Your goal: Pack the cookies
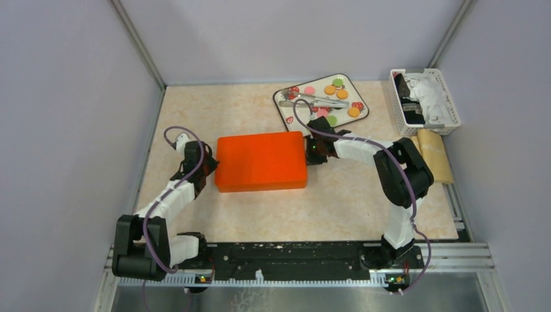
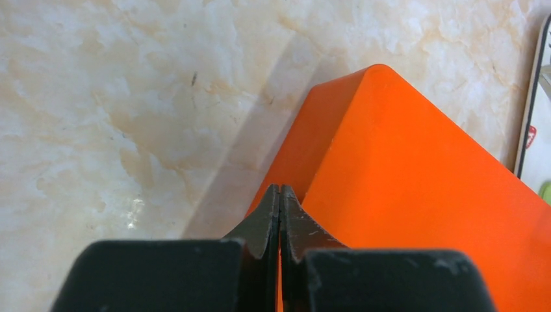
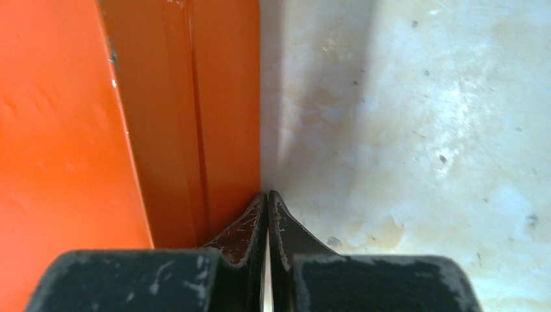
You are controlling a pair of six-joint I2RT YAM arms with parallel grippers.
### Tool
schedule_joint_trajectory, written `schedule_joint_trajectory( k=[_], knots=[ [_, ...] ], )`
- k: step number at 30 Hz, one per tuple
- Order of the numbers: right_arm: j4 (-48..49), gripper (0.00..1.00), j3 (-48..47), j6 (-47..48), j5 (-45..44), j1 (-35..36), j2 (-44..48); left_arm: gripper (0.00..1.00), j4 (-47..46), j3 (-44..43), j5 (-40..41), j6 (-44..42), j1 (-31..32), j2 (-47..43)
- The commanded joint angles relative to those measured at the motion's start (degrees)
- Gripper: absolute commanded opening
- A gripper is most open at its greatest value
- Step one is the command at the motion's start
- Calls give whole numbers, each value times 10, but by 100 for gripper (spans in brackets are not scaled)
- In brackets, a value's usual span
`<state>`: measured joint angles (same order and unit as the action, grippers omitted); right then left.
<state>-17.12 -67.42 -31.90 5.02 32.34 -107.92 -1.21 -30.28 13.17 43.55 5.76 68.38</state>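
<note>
The cookies [image 1: 342, 93] are small orange, green and pink discs lying on a white strawberry-print tray [image 1: 351, 86] at the back, with metal tongs [image 1: 327, 101] among them. An orange box [image 1: 260, 161], lid down, sits mid-table. My left gripper [image 1: 211, 170] is shut and empty, its tips [image 2: 280, 188] at the box's [image 2: 416, 182] left end by the upper edge. The right gripper [image 1: 311, 151] is shut and empty too, its tips [image 3: 268, 194] low against the right end wall of the box [image 3: 65, 130].
A white basket [image 1: 448, 97] holding cloth and dark items stands at the back right. A brown paper roll [image 1: 434, 155] lies beside the right arm. The tray's edge [image 2: 534, 130] shows at the right of the left wrist view.
</note>
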Motion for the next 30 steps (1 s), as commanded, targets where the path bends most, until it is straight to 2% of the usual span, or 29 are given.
schedule_joint_trajectory(
  k=[1,5,9,12,16,24,30],
  knots=[
    [-57,0,-26,-18,-90,22,42,0,-13,2,-88,5,13,2],
    [-109,0,-31,-22,-163,-1,56,0,-6,-1,-88,6,13,6],
    [-125,0,-13,-17,-224,-31,101,0,38,-12,-52,4,13,-19],
    [-134,0,-23,2,-250,-25,137,0,72,-23,-20,1,13,-54],
    [-154,0,-55,34,-295,19,174,0,104,-35,7,-6,13,-111],
    [-164,0,-102,66,-277,108,189,0,95,-50,-37,-38,13,-177],
    [-135,0,-47,54,-221,117,156,0,83,-52,-64,-46,13,-175]
  ],
)
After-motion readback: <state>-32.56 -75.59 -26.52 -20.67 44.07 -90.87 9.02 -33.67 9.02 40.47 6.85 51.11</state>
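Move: Both shut grippers stand at the closed orange cookie box's ends: its middle lies about 13 cm to the left hand's right, level ahead, some 3 cm below those tips. From the right hand the box's middle is about 13 cm left, level ahead and about 1 cm higher. The cookie tray lies some 16 cm ahead and 4 cm right of the right hand, with the tongs on it about 17 cm ahead and 2 cm right, both roughly 1 cm below. Left fingertips push the box right about 2 cm, rise; right hand swings right, climbs 14 cm, returns left. ##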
